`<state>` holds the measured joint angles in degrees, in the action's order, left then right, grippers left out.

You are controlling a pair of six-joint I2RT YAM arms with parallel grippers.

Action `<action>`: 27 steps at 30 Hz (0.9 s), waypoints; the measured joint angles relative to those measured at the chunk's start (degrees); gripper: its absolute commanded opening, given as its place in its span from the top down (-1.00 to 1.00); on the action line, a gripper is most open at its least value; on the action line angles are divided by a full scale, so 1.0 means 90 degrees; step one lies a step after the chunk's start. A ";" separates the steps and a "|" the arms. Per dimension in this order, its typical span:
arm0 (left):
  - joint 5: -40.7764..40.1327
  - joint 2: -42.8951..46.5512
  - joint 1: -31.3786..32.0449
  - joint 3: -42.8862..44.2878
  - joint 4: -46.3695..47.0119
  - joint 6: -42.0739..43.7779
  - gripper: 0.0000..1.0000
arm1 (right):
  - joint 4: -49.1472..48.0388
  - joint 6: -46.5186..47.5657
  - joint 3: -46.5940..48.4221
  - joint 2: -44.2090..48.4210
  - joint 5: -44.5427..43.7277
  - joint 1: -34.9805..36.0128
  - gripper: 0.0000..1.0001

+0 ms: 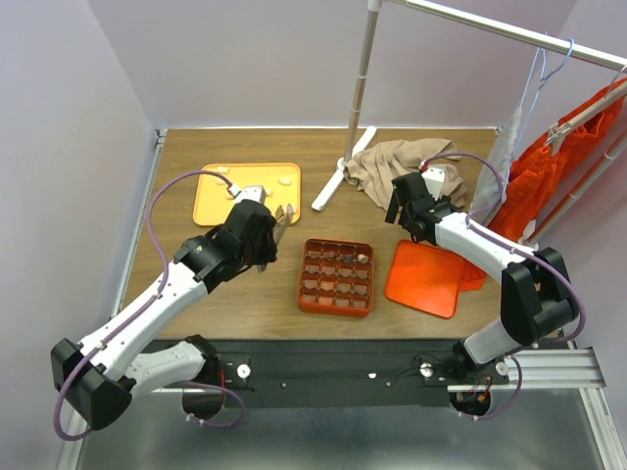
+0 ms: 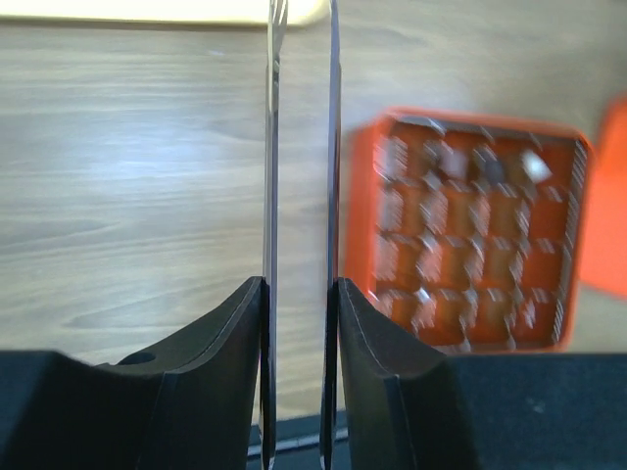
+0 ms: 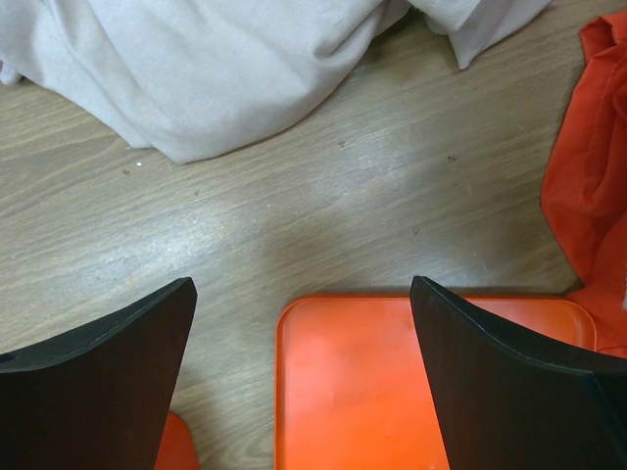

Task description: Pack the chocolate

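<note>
My left gripper (image 1: pixel 266 240) (image 2: pixel 300 284) is shut on a pair of thin metal tongs (image 1: pixel 285 219) (image 2: pixel 271 147), whose two blades stand a little apart with nothing visible between them. It hovers between the light orange tray (image 1: pixel 217 204) and the orange gridded box (image 1: pixel 334 311) (image 2: pixel 470 230). Cream lumps of chocolate (image 1: pixel 284 180) lie on the tray, and a few brown and pale pieces (image 1: pixel 361 258) sit in the box's back cells. My right gripper (image 1: pixel 397 211) (image 3: pixel 304 289) is open above the far edge of the flat orange tray (image 1: pixel 424 277) (image 3: pixel 392 392).
A clothes-rack foot (image 1: pixel 338 176) and a beige cloth (image 1: pixel 392 166) (image 3: pixel 225 69) lie at the back of the table. Orange garments (image 1: pixel 558 166) (image 3: pixel 588 196) hang and spill at the right. The left wrist view is blurred over the box.
</note>
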<state>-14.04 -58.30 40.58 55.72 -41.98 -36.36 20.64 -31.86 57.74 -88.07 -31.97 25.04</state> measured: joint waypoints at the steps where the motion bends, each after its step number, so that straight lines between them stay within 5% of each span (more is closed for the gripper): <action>1: -0.0032 -0.0092 -0.0250 0.0000 -0.0015 -0.0097 0.15 | 0.0002 0.0000 0.0000 0.0000 0.0005 0.0000 -0.98; 8: -0.0367 -0.0675 -0.1185 0.0282 -0.0010 -0.0391 0.14 | 0.0005 0.0000 0.0000 0.0000 0.0041 0.0000 -0.98; 27: -0.0685 -0.2208 -0.1377 0.0918 0.0602 0.0240 0.06 | 0.0005 0.0000 0.0002 0.0000 0.0253 0.0000 -0.98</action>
<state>-20.21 -78.17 28.18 63.99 -36.56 -34.20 20.69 -31.86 57.76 -88.07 -29.69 25.04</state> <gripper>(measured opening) 0.477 0.991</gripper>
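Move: The yellow tray of chocolates is centred about 19 cm ahead of the left hand, 8 cm to its left and some 17 cm below; the tongs it holds look empty. The tray's front-right chocolate is roughly 15 cm ahead and 3 cm to the right, its back-right one 22 cm ahead and 1 cm right. The red-brown box lies about 14 cm right and 2 cm back. From the right hand the tray is some 43 cm left and 5 cm ahead. Bring the left gripper, still holding the tongs, about 10 cm forward from beside the box towards the yellow tray, swinging some 4 cm left early on while turning the wrist roughly 15 degrees counter-clockwise. Then ease down about 3 cm as the hand's left side rises slightly, keeping the tongs a little apart. ##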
